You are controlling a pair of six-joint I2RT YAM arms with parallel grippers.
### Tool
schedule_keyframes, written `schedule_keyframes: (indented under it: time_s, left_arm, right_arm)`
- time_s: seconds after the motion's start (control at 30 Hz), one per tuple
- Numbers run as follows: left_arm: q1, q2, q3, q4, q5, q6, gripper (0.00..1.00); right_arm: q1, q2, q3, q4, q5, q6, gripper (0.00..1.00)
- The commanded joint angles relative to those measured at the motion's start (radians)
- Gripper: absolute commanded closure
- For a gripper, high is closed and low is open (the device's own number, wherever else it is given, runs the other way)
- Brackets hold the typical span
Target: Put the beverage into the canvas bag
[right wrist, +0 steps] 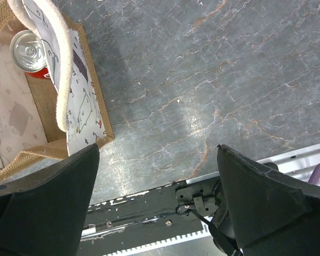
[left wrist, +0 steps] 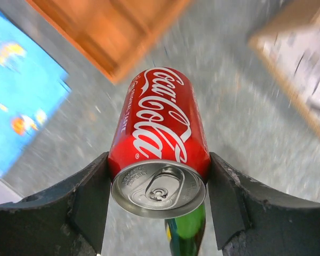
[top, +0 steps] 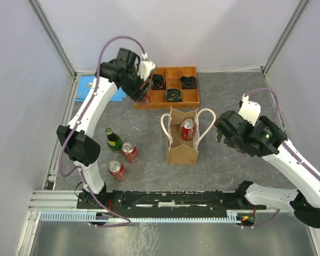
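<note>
My left gripper point(left wrist: 159, 160) is shut on a red Coca-Cola can point(left wrist: 159, 125), with both fingers pressed against its sides and its silver top facing the camera. In the top view that gripper point(top: 142, 92) hangs high beside the orange tray point(top: 192, 98), left of and behind the canvas bag point(top: 181, 153). The tan bag with cream handles stands upright and holds one red can point(top: 187, 129), also seen from the right wrist point(right wrist: 28, 50). My right gripper point(top: 221, 133) is open just right of the bag point(right wrist: 88, 114), with nothing between its fingers point(right wrist: 158, 149).
Two red cans point(top: 129, 152) point(top: 117, 170) and a green bottle point(top: 113, 140) stand on the table at the left; the bottle point(left wrist: 186, 234) shows below the held can. The tray holds dark items. A blue sheet point(top: 88, 85) lies at the back left. A metal rail point(top: 165, 200) runs along the near edge.
</note>
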Motion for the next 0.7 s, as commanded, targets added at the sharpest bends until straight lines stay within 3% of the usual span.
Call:
schedule_keyframes:
  time_s: [0.0,0.13,0.3,0.5,0.67]
  left_arm:
    - [0.004,-0.027,0.283,0.13,0.138,-0.121,0.97]
    - [0.0,-0.062,0.305,0.313,0.264,-0.244,0.97]
    - [-0.064,-0.075,0.297,0.33,0.418,-0.321,0.97]
    - [-0.2,-0.155,0.097,0.387,0.429,-0.3,0.97]
    - [-0.255,-0.166,0.02,0.401,0.413,-0.296,0.97]
  right_arm:
    - [-0.003,0.017,0.013,0.028,0.004,-0.004,0.01]
    - [-0.004,0.025,0.023,0.029,0.003,-0.007,0.01]
    - [-0.003,0.016,0.029,0.018,0.011,-0.004,0.01]
    - [-0.003,0.014,0.026,0.014,0.013,0.003,0.01]
    - [-0.003,0.006,0.017,0.012,0.009,0.011,0.01]
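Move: The left gripper already holds a Coke can off the table. The canvas bag lies about 20 cm to its right and 9 cm back, its middle some 13 cm lower. A can already inside the bag stands roughly 22 cm right and 7 cm back. The wooden tray lies about 14 cm ahead, 14 cm right and 18 cm below. From the right gripper, the bag is about 20 cm left, 9 cm ahead and 19 cm below. Bring the left gripper some 16 cm to the right towards the canvas bag, keeping its hold near the can's lid end. Lift steeply about 14 cm first while reaching slightly forward, then curve back and sink some 5 cm towards the bag's mouth. On the way, tilt the fingers some 30 degrees so the can's free end swings out to the right. ##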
